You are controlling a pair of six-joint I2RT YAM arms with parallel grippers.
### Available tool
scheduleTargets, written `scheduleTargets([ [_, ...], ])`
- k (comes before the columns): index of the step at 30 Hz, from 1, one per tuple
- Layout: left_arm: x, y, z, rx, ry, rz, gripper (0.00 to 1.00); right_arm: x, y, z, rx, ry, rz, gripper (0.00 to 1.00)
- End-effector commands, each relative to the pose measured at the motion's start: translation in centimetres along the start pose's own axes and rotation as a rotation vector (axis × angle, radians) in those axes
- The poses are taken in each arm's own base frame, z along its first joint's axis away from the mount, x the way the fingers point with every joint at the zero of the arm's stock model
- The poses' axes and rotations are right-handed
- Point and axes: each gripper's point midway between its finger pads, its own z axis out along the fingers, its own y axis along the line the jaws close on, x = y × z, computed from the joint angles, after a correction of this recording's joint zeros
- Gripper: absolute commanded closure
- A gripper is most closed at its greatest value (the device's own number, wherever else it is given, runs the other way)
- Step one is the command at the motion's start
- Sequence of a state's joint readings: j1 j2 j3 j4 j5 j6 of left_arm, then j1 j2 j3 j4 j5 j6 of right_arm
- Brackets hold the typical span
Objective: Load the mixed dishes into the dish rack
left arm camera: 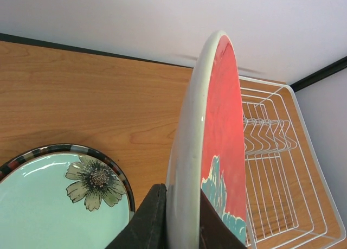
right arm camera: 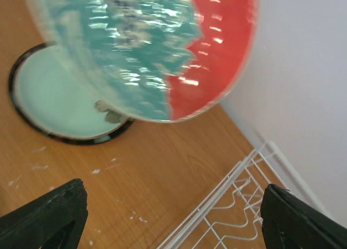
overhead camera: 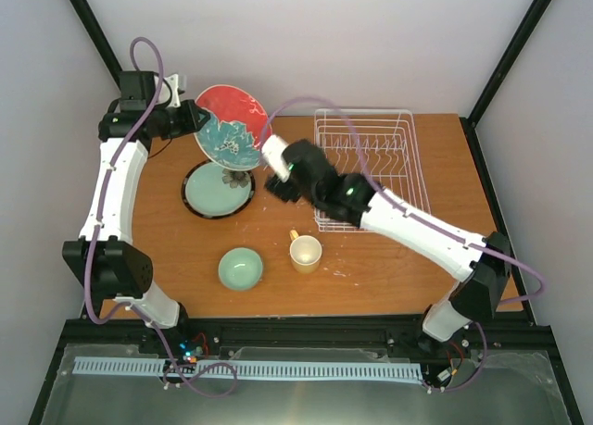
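Observation:
The red plate with the teal flower hangs on edge above the back left of the table, and my left gripper is shut on its rim. In the left wrist view the plate stands between the two dark fingers of that gripper. My right gripper is open just right of the plate, nothing between its fingers. The mint-green dark-rimmed plate lies flat under the red one. The mint bowl and the cream mug stand nearer the front. The white wire dish rack is at the back right.
The right arm reaches across the rack's left edge. Black frame posts and pale walls close in the back and sides of the table. The rack holds no dishes where it shows.

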State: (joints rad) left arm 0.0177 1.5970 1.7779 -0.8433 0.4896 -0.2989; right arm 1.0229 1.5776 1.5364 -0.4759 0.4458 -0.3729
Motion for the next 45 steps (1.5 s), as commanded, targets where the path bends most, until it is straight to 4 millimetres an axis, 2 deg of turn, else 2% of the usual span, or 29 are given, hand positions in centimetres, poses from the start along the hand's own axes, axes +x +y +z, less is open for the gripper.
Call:
scheduleTargets([
  [1,-3.9,-3.6,-3.4,0.084,-0.141,0.077,1.00,-1.5,-7.5,-1.2,-0.065,-0.112,0.417,0.15],
  [3,-3.5,-3.4,-3.2,0.083,-0.119,0.068,0.99,-1.2,-7.7,-1.2,-0.076,-0.116,0.439,0.14],
  [8,-3.0,-2.8,-2.3,0.073,-0.076,0.040,1.00,0.2,-6.7,-0.5,-0.089,-0.055,0.345,0.14],
  [10,-2.8,-2.4,-1.7,0.068,-0.044,0.022,0.99,0.4,-6.1,-0.2,-0.058,-0.037,0.238,0.14],
  [14,-2.6,-1.8,-0.6,0.058,-0.001,-0.001,0.99,0.9,-3.6,1.2,0.040,0.042,-0.043,0.12],
  [20,-2.5,-1.3,0.1,0.048,0.017,-0.015,0.99,-0.5,-1.1,2.1,0.056,0.018,-0.186,0.10],
  [25,-2.5,-1.2,0.5,0.052,0.033,-0.025,0.99,-1.4,1.1,3.0,0.036,0.005,-0.252,0.09],
  [29,-2.3,-1.4,0.5,0.062,0.040,-0.030,0.99,-2.0,2.0,3.5,0.028,-0.005,-0.250,0.08],
  [32,-2.1,-1.5,0.4,0.070,0.044,-0.024,0.99,-2.4,1.6,3.3,0.044,-0.018,-0.215,0.08],
  [34,-2.2,-1.9,-0.1,0.079,0.026,-0.001,0.99,-2.8,1.1,2.9,0.035,-0.046,-0.128,0.08],
  [37,-2.4,-2.6,-0.7,0.106,-0.010,0.038,0.99,-2.6,-1.7,2.5,-0.062,-0.069,0.143,0.08],
  [40,-2.1,-3.7,-1.5,0.157,-0.041,0.089,0.99,-1.5,-4.2,2.1,-0.175,-0.081,0.398,0.09],
  [45,-0.8,-6.0,-3.2,0.327,-0.080,0.170,0.99,0.3,-7.4,0.7,-0.324,-0.114,0.629,0.09],
])
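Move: The rack lies about 40 cm to the right of the left hand, some 3 cm back and 12 cm below; the left hand already holds the red plate by its rim. The dark-rimmed plate lies about 7 cm back of that hand, level sideways, 19 cm below. From the empty right hand the red plate's middle is roughly 15 cm ahead and 9 cm left, near its height; the rack is about 9 cm ahead, 27 cm right, 10 cm below. Left keeps pinching the red plate, sinking 3 cm; open right swings forward, back, forward again, ending 7 cm out. ##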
